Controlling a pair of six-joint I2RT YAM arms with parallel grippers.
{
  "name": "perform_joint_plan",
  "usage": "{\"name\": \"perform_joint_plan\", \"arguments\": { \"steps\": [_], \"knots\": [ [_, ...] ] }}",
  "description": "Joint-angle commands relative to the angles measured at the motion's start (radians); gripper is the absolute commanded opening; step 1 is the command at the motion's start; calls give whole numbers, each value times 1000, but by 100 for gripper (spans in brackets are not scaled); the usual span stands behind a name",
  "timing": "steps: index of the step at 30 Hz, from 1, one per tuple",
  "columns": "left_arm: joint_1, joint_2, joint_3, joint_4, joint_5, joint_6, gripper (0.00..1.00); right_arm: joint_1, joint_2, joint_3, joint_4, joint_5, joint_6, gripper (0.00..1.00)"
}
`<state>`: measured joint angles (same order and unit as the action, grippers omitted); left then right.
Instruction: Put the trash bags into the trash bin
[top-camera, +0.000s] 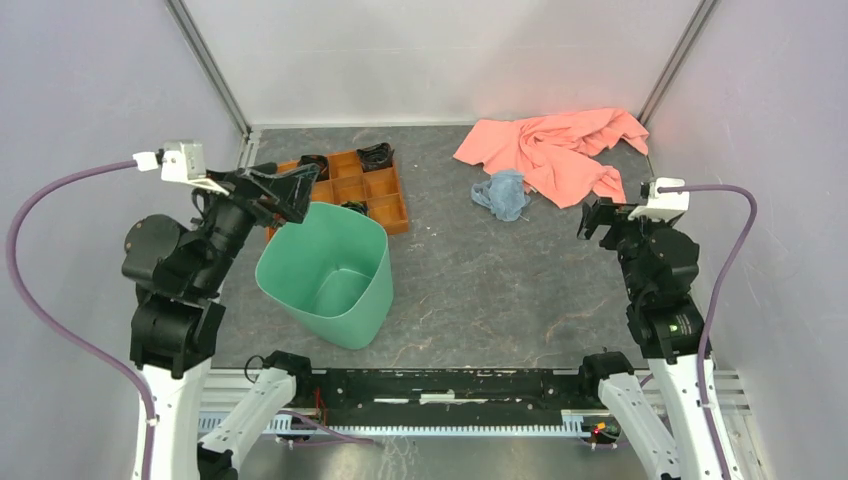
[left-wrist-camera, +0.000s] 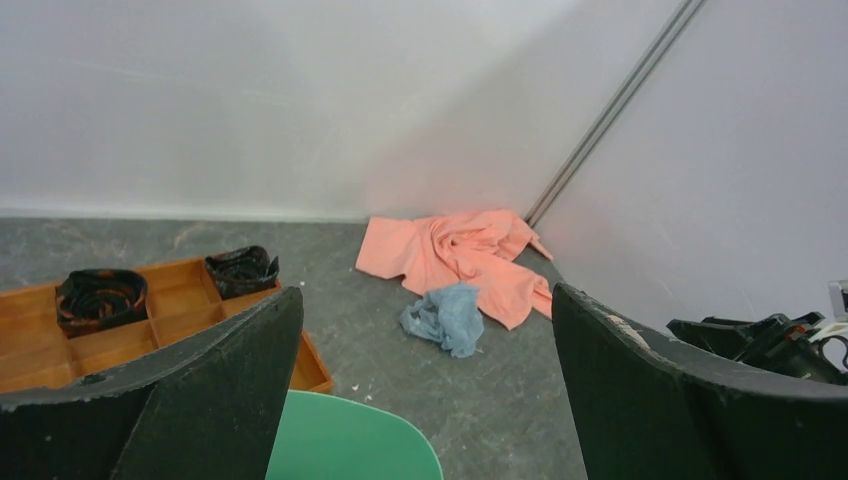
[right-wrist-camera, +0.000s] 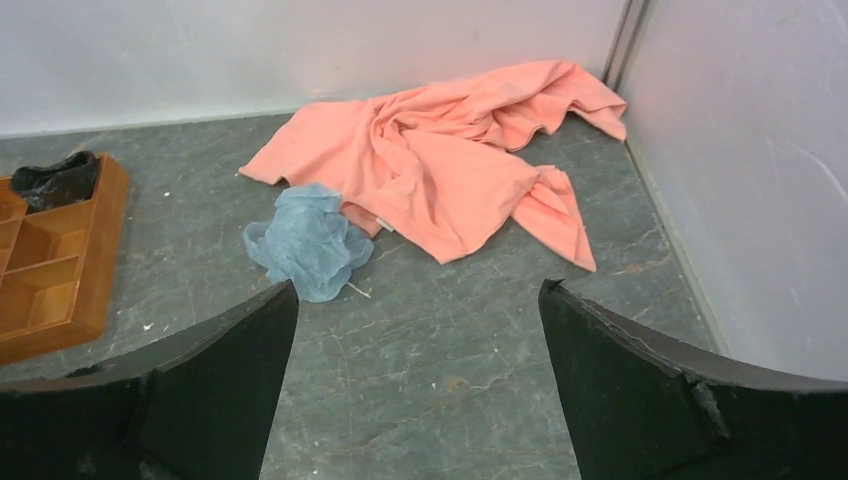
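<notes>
The pale blue trash bag lies crumpled on the grey floor, against the near edge of the pink cloth. It also shows in the left wrist view and the right wrist view. The mint-green trash bin stands at the left, upright, its mouth up; its rim shows in the left wrist view. My left gripper is open and empty, above the bin's far rim. My right gripper is open and empty, to the right of the bag and apart from it.
A salmon-pink cloth is spread at the back right corner. An orange compartment tray with black items in some cells sits behind the bin. White walls close in the back and both sides.
</notes>
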<state>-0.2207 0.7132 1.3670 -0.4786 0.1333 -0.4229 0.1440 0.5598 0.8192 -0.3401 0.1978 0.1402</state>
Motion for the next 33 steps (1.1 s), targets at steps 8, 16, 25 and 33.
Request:
{"name": "perform_joint_plan", "arguments": {
  "steps": [8, 16, 25, 33],
  "knots": [
    [-6, 55, -70, 8, 25, -63, 100, -25, 79, -30, 62, -199, 44, 98],
    [-45, 100, -124, 46, 37, -74, 100, -24, 162, -135, 197, -326, 23, 98],
    [-306, 155, -201, 114, -117, -67, 100, -25, 415, -201, 362, -310, 14, 98],
    [-624, 300, -112, 136, -365, -9, 100, -19, 676, -148, 537, -440, 53, 98]
  ]
}}
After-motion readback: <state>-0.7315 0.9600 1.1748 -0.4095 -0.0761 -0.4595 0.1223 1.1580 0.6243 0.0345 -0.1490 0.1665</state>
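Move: The blue trash bag lies roughly 27 cm ahead of the right gripper, 15 cm to its left and 28 cm below, with the coral cloth's middle some 15 cm farther out than the bag and 18 cm to its right. From the left gripper the bag is about 32 cm ahead, 38 cm to the right and 45 cm down; the green trash bin stands almost under that gripper, its middle some 5 cm to the left, and the wooden organizer lies about 31 cm ahead and 8 cm left. Lower the open right gripper about 18 cm towards the blue bag while reaching 8 cm forward and some 7 cm left, tipping the fingers down and swinging them counter-clockwise. Bring the open left gripper off the bin to the right and down, about 14 cm each way, easing forward first; tip it some 20 degrees down and turn it clockwise towards the bag's side. Touch nothing yet. ##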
